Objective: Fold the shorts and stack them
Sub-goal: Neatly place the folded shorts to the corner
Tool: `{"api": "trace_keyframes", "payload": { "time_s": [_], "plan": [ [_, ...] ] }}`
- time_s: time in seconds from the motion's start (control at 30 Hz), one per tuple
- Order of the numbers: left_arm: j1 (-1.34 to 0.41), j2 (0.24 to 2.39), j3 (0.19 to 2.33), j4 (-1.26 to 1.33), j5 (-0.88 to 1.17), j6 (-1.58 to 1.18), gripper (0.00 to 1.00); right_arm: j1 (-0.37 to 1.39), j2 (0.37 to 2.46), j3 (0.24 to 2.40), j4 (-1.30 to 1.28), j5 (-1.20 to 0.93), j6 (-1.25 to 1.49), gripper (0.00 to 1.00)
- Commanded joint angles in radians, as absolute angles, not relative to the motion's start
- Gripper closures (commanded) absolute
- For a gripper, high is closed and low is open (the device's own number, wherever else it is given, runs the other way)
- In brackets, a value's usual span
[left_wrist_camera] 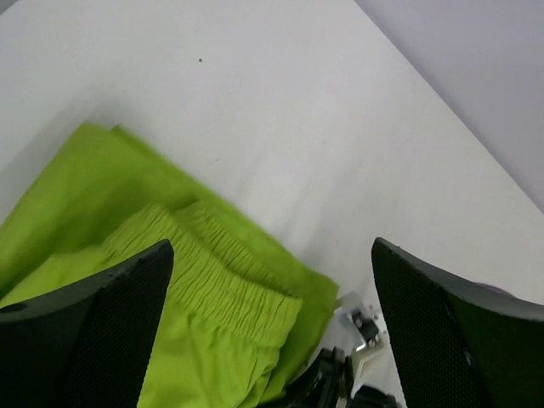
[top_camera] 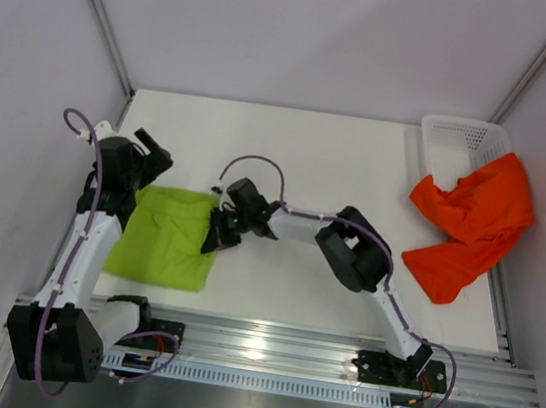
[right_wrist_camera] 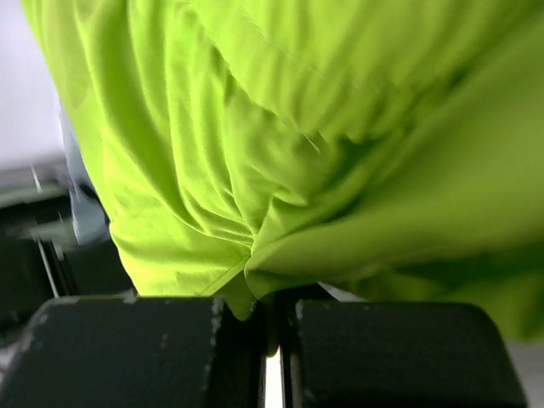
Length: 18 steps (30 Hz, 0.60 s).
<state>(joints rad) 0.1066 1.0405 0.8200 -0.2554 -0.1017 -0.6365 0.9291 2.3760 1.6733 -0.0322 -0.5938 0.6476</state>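
The lime green shorts [top_camera: 163, 235] lie folded flat at the table's front left. My right gripper [top_camera: 219, 234] is at their right edge, shut on a pinch of the green cloth [right_wrist_camera: 255, 289]. The shorts [right_wrist_camera: 297, 127] fill the right wrist view in bunched folds. My left gripper [top_camera: 155, 162] hovers open over their far edge, with nothing between its fingers [left_wrist_camera: 93, 331]. Below it show the gathered waistband [left_wrist_camera: 212, 263] and the right gripper [left_wrist_camera: 357, 378]. The orange-red shorts [top_camera: 472, 225] hang crumpled over the front of the basket and onto the table at the far right.
A white mesh basket [top_camera: 463, 138] stands at the back right corner. White walls close in the table on the left, back and right. A metal rail [top_camera: 265, 344] runs along the near edge by the arm bases.
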Motion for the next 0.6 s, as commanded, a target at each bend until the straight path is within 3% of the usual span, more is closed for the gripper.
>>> {"api": "trace_keyframes", "payload": {
  "time_s": [0.0, 0.27, 0.57],
  "plan": [
    [0.068, 0.999, 0.799, -0.219, -0.133, -0.669, 0.01, 0.939, 2.284, 1.548, -0.11, -0.624, 0.526, 1.0],
    [0.02, 1.005, 0.825, -0.23, -0.147, -0.684, 0.01, 0.974, 2.256, 1.442, -0.023, -0.583, 0.604, 1.0],
    [0.018, 0.989, 0.854, -0.279, -0.14, -0.672, 0.01, 1.037, 2.255, 1.299, 0.451, -0.394, 0.98, 1.0]
  ]
}}
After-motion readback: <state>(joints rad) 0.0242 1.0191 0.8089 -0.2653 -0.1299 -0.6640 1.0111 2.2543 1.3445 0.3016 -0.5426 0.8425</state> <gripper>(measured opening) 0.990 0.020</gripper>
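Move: The right hand already holds the right edge of the folded shorts; their middle lies level with it, about 12 cm to its left. The table's near-left corner, where they are headed, is some 17 cm back and 38 cm left, both about at table height. From the left hand, held high, that corner lies roughly 26 cm back, 21 cm left and 20 cm down. Right hand drags the still-pinched shorts back about 6 cm, bowing right midway; open left hand shifts slightly right. ##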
